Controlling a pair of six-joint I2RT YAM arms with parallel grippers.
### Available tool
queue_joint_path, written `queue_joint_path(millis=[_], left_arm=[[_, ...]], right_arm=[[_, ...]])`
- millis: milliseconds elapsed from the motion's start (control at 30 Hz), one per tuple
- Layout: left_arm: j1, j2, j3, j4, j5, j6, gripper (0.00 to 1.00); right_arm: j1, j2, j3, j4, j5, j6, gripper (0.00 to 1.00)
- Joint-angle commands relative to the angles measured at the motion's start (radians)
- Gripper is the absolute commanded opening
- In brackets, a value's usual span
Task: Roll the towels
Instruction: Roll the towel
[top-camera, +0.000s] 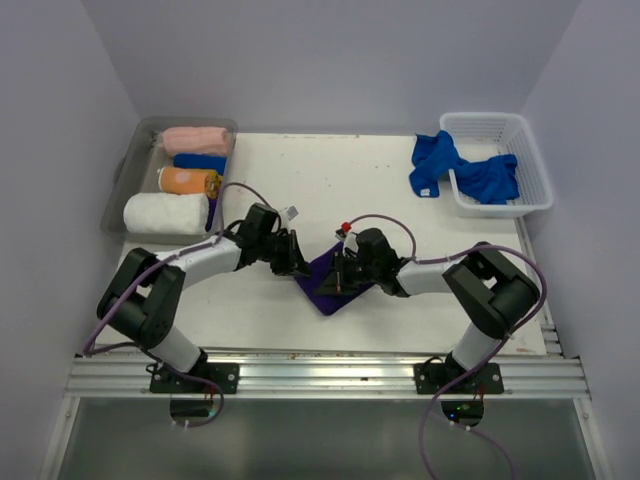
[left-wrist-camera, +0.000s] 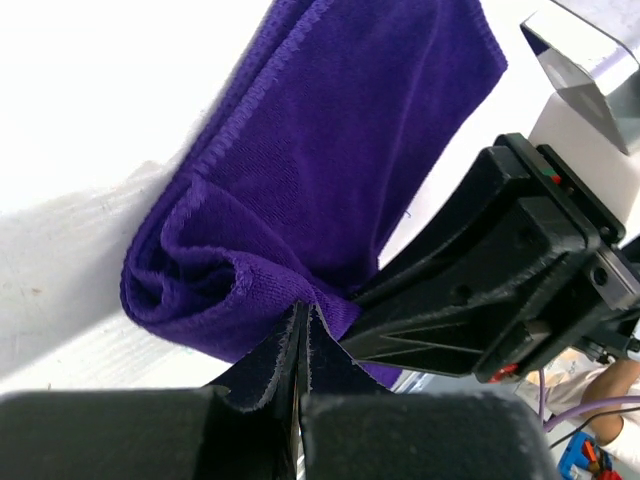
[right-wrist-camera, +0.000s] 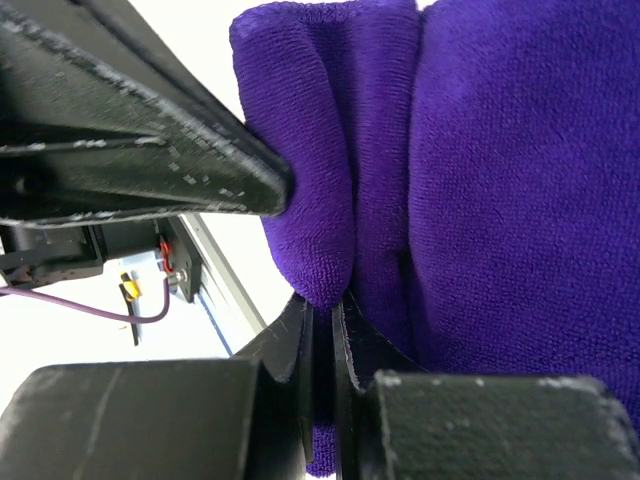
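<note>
A dark purple towel lies crumpled at the table's middle. My left gripper is at its left edge and my right gripper reaches over it to the same edge. In the left wrist view the left gripper is shut, with a partly rolled fold of the purple towel puckering into its tips. In the right wrist view the right gripper is shut on a fold of the purple towel, and cloth shows between its fingers. Royal blue towels hang over the white basket's edge at the far right.
A white lattice basket stands at the back right. A grey bin at the back left holds rolled towels: pink, blue, orange and white. The two gripper heads nearly touch.
</note>
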Motion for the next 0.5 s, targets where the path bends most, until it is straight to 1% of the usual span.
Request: queue_joint_path(millis=[0,167,233,267,300,367,400,467], left_arm=[[-0.009,0.032,0.018,0.068,0.016,0.014,0.0],[-0.009,0.069,0.024,0.092,0.007,0.011,0.0],[-0.007,0.095,0.033,0.088,-0.01,0.016,0.0],[-0.009,0.124,0.04,0.071,-0.016,0.023,0.0],[-0.009,0.138,0.05,0.062,-0.021,0.029,0.0],[-0.009,0.17,0.044,0.066,-0.016,0.032,0.0],[-0.007,0.176,0.042,0.068,-0.016,0.032,0.0],[-0.01,0.196,0.041,0.069,-0.015,0.032,0.0]], right_arm=[[-0.008,0.002,-0.02,0.037,-0.026,0.022,0.0],[-0.008,-0.004,-0.031,0.036,-0.018,0.02,0.0],[-0.008,-0.015,-0.029,0.005,-0.006,0.005,0.01],[-0.008,-0.038,-0.032,-0.01,0.002,-0.001,0.06],[-0.008,-0.058,-0.031,-0.062,0.035,-0.027,0.18],[-0.007,-0.099,-0.031,-0.12,0.071,-0.056,0.34],[-0.005,-0.153,-0.025,-0.201,0.121,-0.094,0.46],[-0.007,-0.213,-0.023,-0.278,0.178,-0.145,0.55]])
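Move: The purple towel's rolled edge runs slantwise beneath the hands: its middle is about 3 cm back, 2 cm right and 5 cm below the left fingertips, and some 2 cm left of the right hand point, level fore and aft and barely lower, with the right fingers pinching it. The flat part is about 9 cm right and 1 cm back of the left hand, or 4 cm ahead and 4 cm right of the right hand. The shut left fingers press down onto the outer end of the purple towel's rolled edge, sinking a little over 3 cm with about a centimetre each of drift forward and right. Near the end the right fingers open to about half and let go of the fold they were pinching, as that hand eases some 1.5 cm to its right, rising slightly at the last. ##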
